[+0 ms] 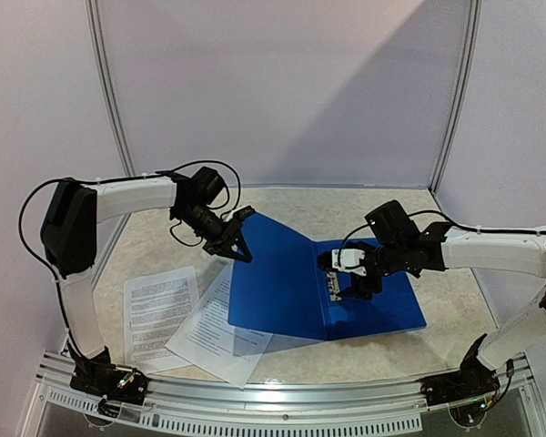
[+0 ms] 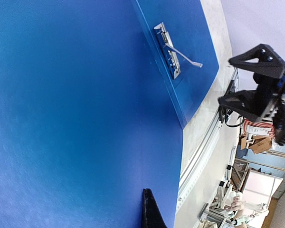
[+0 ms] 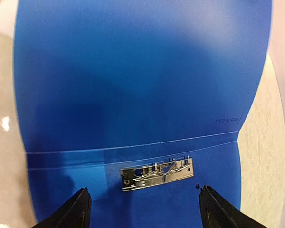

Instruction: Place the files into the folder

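Observation:
The dark-blue folder (image 1: 282,282) lies open on the table, its left cover tilted up. My left gripper (image 1: 239,244) is shut on that cover's far corner; in the left wrist view one black finger (image 2: 152,211) lies against the blue folder (image 2: 76,104). The metal clip (image 1: 332,289) sits by the spine, its lever raised (image 2: 185,56). My right gripper (image 3: 145,188) hovers open just above the clip (image 3: 156,173), holding nothing, a fingertip on each side of it. The files, two printed white sheets (image 1: 159,314) (image 1: 214,337), lie left of the folder, one partly under the raised cover.
A perforated metal rail (image 1: 282,414) runs along the near table edge, with both arm bases on it. White walls and corner posts (image 1: 118,118) enclose the table. The beige tabletop (image 1: 346,205) shows behind the folder.

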Robot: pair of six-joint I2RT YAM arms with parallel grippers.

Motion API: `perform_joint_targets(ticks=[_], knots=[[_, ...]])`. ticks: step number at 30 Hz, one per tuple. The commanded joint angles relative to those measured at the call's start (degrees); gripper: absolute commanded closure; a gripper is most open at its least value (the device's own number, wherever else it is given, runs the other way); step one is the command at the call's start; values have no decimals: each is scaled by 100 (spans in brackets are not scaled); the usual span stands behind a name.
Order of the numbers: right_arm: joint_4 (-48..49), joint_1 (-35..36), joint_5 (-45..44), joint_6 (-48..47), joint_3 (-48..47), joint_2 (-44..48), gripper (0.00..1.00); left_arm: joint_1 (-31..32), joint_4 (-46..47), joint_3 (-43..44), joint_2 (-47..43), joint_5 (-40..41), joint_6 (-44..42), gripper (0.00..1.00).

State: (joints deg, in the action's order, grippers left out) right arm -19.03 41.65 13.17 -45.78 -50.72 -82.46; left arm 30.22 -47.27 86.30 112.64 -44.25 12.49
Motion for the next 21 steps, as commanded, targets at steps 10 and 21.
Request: perform_joint_targets(ticks=[10,21], knots=[[589,-129,-660,-940,-714,-1391,59,11,-64,45,96,39,-132,100],[705,-430,-692,-1125,-971,-1663,64,11,-90,80,140,0,-131,100]])
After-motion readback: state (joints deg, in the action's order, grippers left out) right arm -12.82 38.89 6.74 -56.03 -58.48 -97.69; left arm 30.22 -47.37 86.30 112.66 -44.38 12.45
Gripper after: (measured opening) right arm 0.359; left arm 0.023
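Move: The raised lever of the folder's metal clip has its tip roughly 5 cm ahead of the right hand, level with it sideways and about 5 cm below. The clip itself lies about 3 cm ahead, 3 cm left and 8 cm below. The folder's left cover has its middle some 15 cm left, 2 cm ahead and 5 cm down; the tilted paper lies about 28 cm left and 10 cm back, 9 cm below. From the left hand the lever tip is around 22 cm right, level fore and aft, 5 cm below. Forward and down goes the right hand over the open folder towards the clip's lever, then it levels off and runs on forward, about 7 cm ahead and 4 cm lower in all. Its fingers narrow from wide to roughly a third open, bringing the lever between the tips without gripping it, while the wrist tilts some 10 degrees. The left hand stays still, keeping its pinch on the cover's edge. ##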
